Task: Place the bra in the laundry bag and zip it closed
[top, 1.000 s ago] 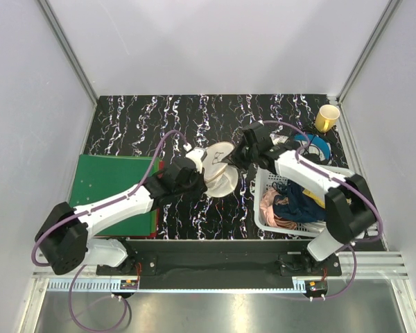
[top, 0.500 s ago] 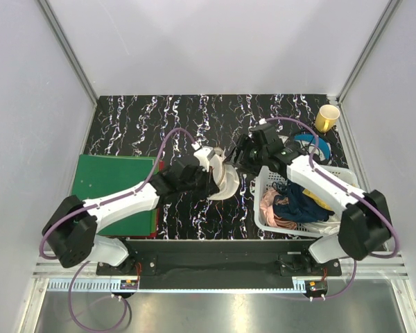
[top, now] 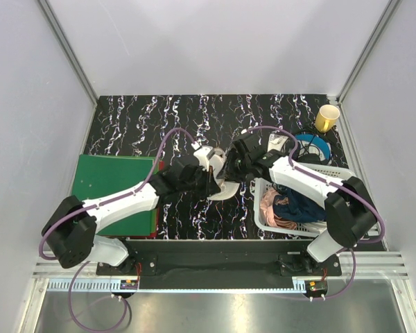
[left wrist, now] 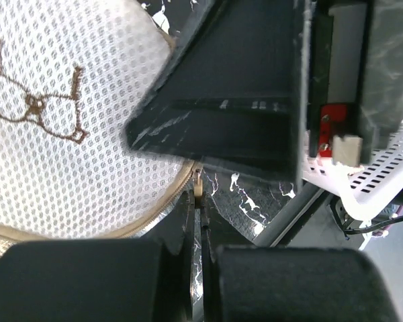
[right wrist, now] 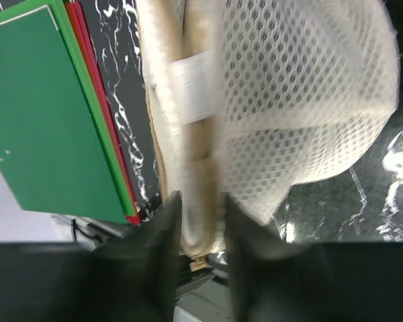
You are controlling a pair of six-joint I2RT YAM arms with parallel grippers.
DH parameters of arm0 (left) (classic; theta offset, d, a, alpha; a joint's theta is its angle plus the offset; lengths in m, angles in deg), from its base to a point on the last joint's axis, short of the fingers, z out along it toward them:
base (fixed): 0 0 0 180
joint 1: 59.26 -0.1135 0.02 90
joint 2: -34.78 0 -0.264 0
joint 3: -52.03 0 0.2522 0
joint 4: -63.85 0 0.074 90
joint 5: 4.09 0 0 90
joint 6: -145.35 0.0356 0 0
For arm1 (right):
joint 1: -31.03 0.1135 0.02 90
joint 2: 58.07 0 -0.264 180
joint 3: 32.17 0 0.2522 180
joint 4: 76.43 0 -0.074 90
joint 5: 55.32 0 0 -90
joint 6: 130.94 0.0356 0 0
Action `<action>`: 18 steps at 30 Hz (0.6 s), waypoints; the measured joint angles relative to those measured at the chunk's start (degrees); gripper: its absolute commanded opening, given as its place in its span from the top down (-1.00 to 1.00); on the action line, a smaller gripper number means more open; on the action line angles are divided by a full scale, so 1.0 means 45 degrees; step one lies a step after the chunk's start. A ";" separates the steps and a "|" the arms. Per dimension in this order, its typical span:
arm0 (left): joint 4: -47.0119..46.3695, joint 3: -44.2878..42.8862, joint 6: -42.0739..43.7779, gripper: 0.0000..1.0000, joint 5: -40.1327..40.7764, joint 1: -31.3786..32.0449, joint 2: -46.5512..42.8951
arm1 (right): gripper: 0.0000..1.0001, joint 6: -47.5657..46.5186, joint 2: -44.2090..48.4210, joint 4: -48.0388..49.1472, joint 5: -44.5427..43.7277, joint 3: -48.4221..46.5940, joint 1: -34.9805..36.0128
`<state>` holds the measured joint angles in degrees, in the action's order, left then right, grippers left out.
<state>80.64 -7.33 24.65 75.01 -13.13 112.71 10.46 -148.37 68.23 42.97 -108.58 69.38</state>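
The laundry bag [left wrist: 67, 134], cream-white mesh with a brown glasses-like mark, lies mid-table between both arms; from above only a sliver of the laundry bag [top: 220, 191] shows. My left gripper [left wrist: 197, 201] is shut on the small tan zipper pull [left wrist: 198, 186] at the bag's tan zip rim. My right gripper [right wrist: 200, 215] straddles the bag's zip seam, its dark fingers [right wrist: 162, 231] pressed on either side of the laundry bag [right wrist: 302, 100]. In the top view the left gripper [top: 211, 182] and right gripper [top: 230, 171] almost meet. The bra is hidden from all views.
A white lattice basket [top: 258, 205] holding several garments stands right of the bag, its rim close to the right arm. A green folder on a red one [top: 111, 184] lies at left. A yellow cup [top: 327, 116] and a blue tape roll [top: 313, 146] sit at back right.
The right gripper let go, opened wide and came back onto the bag's rim. The left gripper slid right with the zipper pull, and the two spread halves have come together.
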 measured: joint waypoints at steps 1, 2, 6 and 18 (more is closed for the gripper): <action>0.0024 0.0000 0.0000 1.00 0.0049 -0.0005 -0.0044 | 0.92 0.0039 0.0000 0.0029 -0.0112 0.0000 0.0000; 0.0049 0.0010 -0.0005 1.00 0.0136 -0.0039 -0.0078 | 0.99 0.0034 0.0000 0.0092 -0.0257 0.0000 -0.0024; -0.0126 0.0534 -0.0321 1.00 0.0393 -0.0612 -0.0272 | 1.00 -0.0024 0.0000 0.0228 -0.0117 0.0000 -0.0398; -0.0121 0.2161 -0.1263 1.00 0.1093 -0.2084 -0.3157 | 1.00 -0.2040 -0.2390 0.0529 0.4362 -0.2565 -0.1676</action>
<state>80.10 2.39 18.97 79.93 -22.51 98.51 1.28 -159.12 70.61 62.60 -120.12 61.84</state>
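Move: The laundry bag's zip edge already lies between the right hand's half-open fingers, practically at the hand point, with the white tag some 4 cm ahead of it along the same seam and level sideways. The left hand keeps the zip pull in its shut fingertips, about 6 cm back from the right hand and roughly level sideways. The laundry basket's middle is about 27 cm right and 7 cm back of the right hand; the green box is centred some 34 cm left of the left hand, about 1 cm back. The bag's zip edge gets pinched just short of the white tag as the right fingers shut; that hand then carries it about 5 cm forward, rising and swinging left near the end. The zip pull, still gripped by the left hand, is drawn some 7 cm left and a little forward, dipping about 2 cm before rising again, widening the gap between the hands while the left wrist turns about 15 degrees counter-clockwise. ##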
